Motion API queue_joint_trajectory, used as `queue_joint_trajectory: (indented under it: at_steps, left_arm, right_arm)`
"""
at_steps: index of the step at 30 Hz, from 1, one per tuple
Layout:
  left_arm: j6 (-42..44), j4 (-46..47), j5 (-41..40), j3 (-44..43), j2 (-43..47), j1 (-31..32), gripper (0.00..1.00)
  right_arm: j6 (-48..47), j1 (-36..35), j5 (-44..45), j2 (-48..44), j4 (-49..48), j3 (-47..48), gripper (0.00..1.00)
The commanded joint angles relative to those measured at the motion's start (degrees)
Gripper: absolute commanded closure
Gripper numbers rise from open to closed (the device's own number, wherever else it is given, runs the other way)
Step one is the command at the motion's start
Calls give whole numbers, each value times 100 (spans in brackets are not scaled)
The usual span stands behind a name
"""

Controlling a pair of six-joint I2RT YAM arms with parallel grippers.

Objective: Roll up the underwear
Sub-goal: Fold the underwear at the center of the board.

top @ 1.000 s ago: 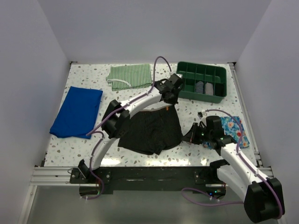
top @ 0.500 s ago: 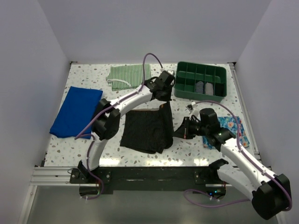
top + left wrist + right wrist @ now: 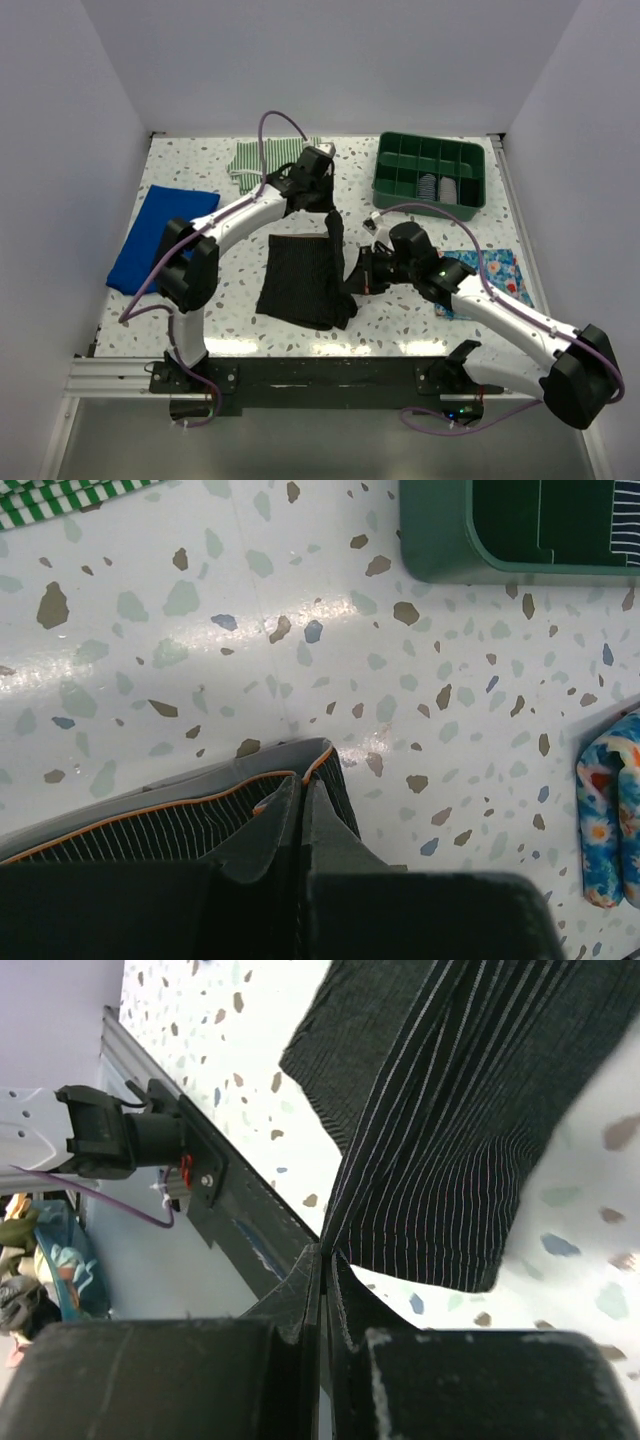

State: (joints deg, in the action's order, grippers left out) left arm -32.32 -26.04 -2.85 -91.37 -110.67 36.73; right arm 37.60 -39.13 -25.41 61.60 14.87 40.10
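Note:
The underwear [image 3: 300, 275] is black with thin pale stripes and an orange-trimmed waistband, and lies at the table's middle with its right side lifted and folded leftward. My left gripper [image 3: 331, 210] is shut on the waistband's far right corner; in the left wrist view the fingertips [image 3: 302, 780] pinch the orange-edged band [image 3: 150, 825]. My right gripper [image 3: 353, 276] is shut on the near right edge. The right wrist view shows the striped fabric [image 3: 470, 1110] hanging from the closed jaws of that gripper [image 3: 325, 1250].
A green divided tray [image 3: 430, 172] holding rolled items stands at the back right. A green-and-white striped cloth [image 3: 262, 158] lies at the back, a blue cloth [image 3: 160, 238] on the left, and a blue floral cloth [image 3: 503, 270] on the right under my right arm.
Both grippers have moved left with the underwear's right edge, drawing it over the rest. The garment now looks narrower.

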Motion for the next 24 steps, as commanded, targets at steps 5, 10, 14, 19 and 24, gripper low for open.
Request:
queue_joint_trajectory:
  at_steps: [5,10,14,19,24]
  left_arm:
    - [129,688,101,830,818,-438,100]
    - [191,837,153,1279,1074,-746,100]
    - [173,1022,241,1823,1372,-957,100]
    - [217,1084,426,2132,1478,-1186,100]
    - [234,1224,487,2387,1522,-1317,100]
  right_arm:
    - [309,-674,379,747,-406,832,100]
    - [379,-1017,493,1327,-477,1202,100]
    - [414,-1280,563,1696,-485,1483,100]
    - [555,-1456,590,2197,-608,1756,100]
    - [590,-1544,598,2628,-661,1975,100]
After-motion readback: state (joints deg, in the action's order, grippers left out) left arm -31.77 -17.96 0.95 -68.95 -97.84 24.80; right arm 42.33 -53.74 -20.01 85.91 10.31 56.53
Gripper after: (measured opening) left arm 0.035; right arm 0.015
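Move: Both hands already hold the underwear's raised right side. From the left hand, the waistband's left end, still flat on the board, lies about 16 cm left, 3 cm back and 8 cm below; the striped cloth is some 15 cm left and 16 cm ahead, the green tray 27 cm right and 11 cm ahead. From the right hand, the flat near-left corner lies roughly 26 cm left, 1 cm back and 9 cm below, with the floral cloth 35 cm right and 6 cm ahead. Leftwards together, both hands carry the pinched right side of the underwear about 11 cm over the part still lying on the board, towards its left edge. At first they stay nearly level, then ease down, the left by some 3 cm and the right by about half that. Both grips stay shut, and each wrist turns a little counter-clockwise, under 10 degrees. ##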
